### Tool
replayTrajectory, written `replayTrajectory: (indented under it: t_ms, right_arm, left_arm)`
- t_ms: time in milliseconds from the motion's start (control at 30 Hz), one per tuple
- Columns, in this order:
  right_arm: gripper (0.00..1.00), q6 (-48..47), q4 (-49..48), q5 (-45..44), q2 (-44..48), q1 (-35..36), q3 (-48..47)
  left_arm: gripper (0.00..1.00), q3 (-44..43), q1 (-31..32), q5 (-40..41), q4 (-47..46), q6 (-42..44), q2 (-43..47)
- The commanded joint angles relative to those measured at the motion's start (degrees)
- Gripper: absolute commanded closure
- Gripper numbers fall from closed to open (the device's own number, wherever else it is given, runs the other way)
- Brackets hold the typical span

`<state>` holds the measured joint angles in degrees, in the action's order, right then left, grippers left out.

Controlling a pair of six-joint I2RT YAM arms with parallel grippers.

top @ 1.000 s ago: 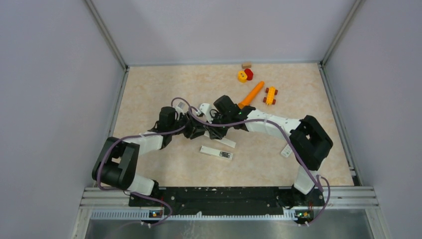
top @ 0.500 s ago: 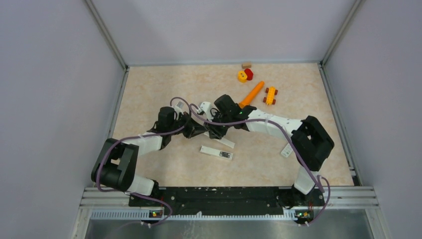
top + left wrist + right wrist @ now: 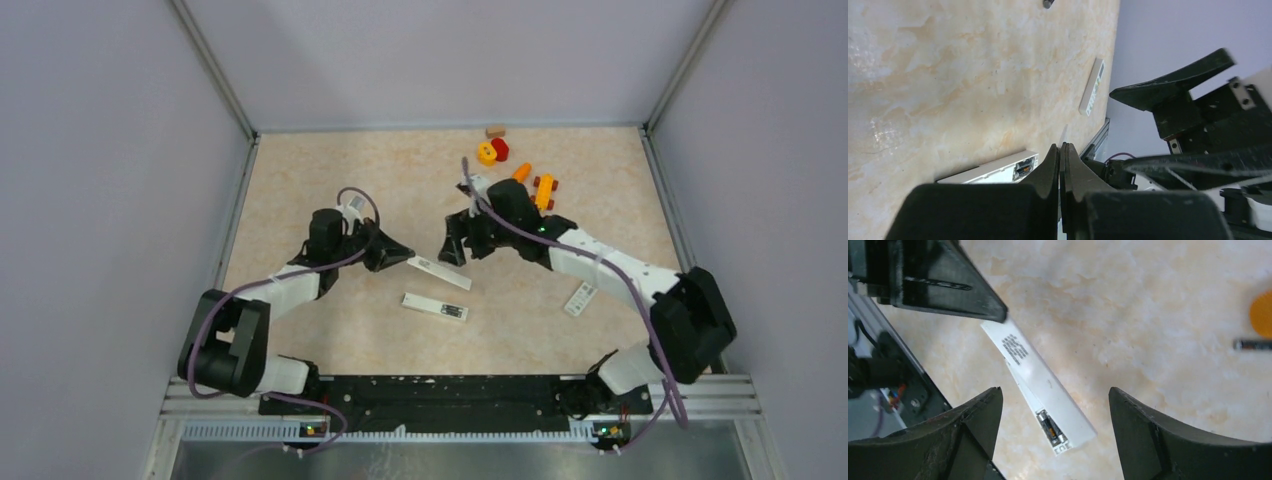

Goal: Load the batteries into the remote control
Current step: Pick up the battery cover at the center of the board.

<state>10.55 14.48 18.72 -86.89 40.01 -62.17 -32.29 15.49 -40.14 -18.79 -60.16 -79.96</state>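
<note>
The remote control (image 3: pixel 430 305) lies flat on the table, its black end to the right. An open slot (image 3: pixel 1050 427) at that end holds a silver-ended battery. The remote also shows in the left wrist view (image 3: pixel 993 172). My left gripper (image 3: pixel 398 257) is shut on the end of a thin white cover plate (image 3: pixel 440 273) with printed text (image 3: pixel 1015 347), held just above the remote. My right gripper (image 3: pixel 453 243) hovers open and empty over the plate's free end, jaws wide apart (image 3: pixel 1054 390). A loose battery (image 3: pixel 1252 344) lies beside the orange carrot (image 3: pixel 1263 315).
A shorter white remote (image 3: pixel 580 298) lies at the right. Yellow and red toys (image 3: pixel 492 151), a wooden block (image 3: pixel 495 130) and a small yellow car (image 3: pixel 543 190) sit at the back. The carrot (image 3: pixel 521 172) is mostly hidden by my right arm. Walls enclose three sides.
My right gripper has pulled away from the left gripper, up and to the right, uncovering the white plate. The left gripper has risen slightly. The remote has not moved.
</note>
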Motion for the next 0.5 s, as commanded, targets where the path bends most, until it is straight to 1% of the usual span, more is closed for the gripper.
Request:
replayTrajectory:
  t_ms: [0,133,233,333,467]
  right_arm:
    - [0.21,25.18,-6.58,-5.67,10.81,-3.52,8.82]
    - [0.21,39.06,-15.42,-8.21,19.81,-3.8,19.22]
    - [0.21,46.4,-21.79,-7.97,25.06,-3.8,25.15]
    - [0.22,51.14,-27.56,-6.37,27.07,-3.8,28.37]
    - [0.22,55.64,-35.5,-3.09,27.27,-3.8,30.81]
  left_arm:
    - [1.0,-2.41,-2.75,-3.86,-1.62,-0.98,4.63]
    - [1.0,-2.38,-5.44,-6.38,-1.85,-2.89,7.89]
    - [1.0,-2.24,-7.14,-7.93,-1.64,-3.87,10.61]
    - [1.0,-2.06,-8.6,-9.52,-1.5,-5.03,12.75]
    - [1.0,-2.03,-9.49,-10.61,-2.57,-7.48,15.12]
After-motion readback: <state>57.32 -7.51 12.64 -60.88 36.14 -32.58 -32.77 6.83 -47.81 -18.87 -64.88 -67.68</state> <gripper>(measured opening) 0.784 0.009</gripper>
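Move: The battery cover is already pinched by its left end in the left fingers, just off the board, its middle some 7 cm to that hand's right, 4 cm back and 1 cm below. The remote control lies about 12 cm back and 6 cm right of the left hand, 3 cm lower. From the open right hand, the cover's middle is roughly 7 cm back, 2 cm left and 6 cm below; the remote control, 15 cm back, 3 cm left and 7 cm down. The battery cover goes up with the left hand, which keeps it pinched in shut fingers and climbs about 8 cm while drifting 3 cm left, its fingertips tipping up slightly. The right hand, wide open and empty, backs off to its right and then more towards its base, rising a little, while it rolls and brings its tips up, some 45 degrees in all. ##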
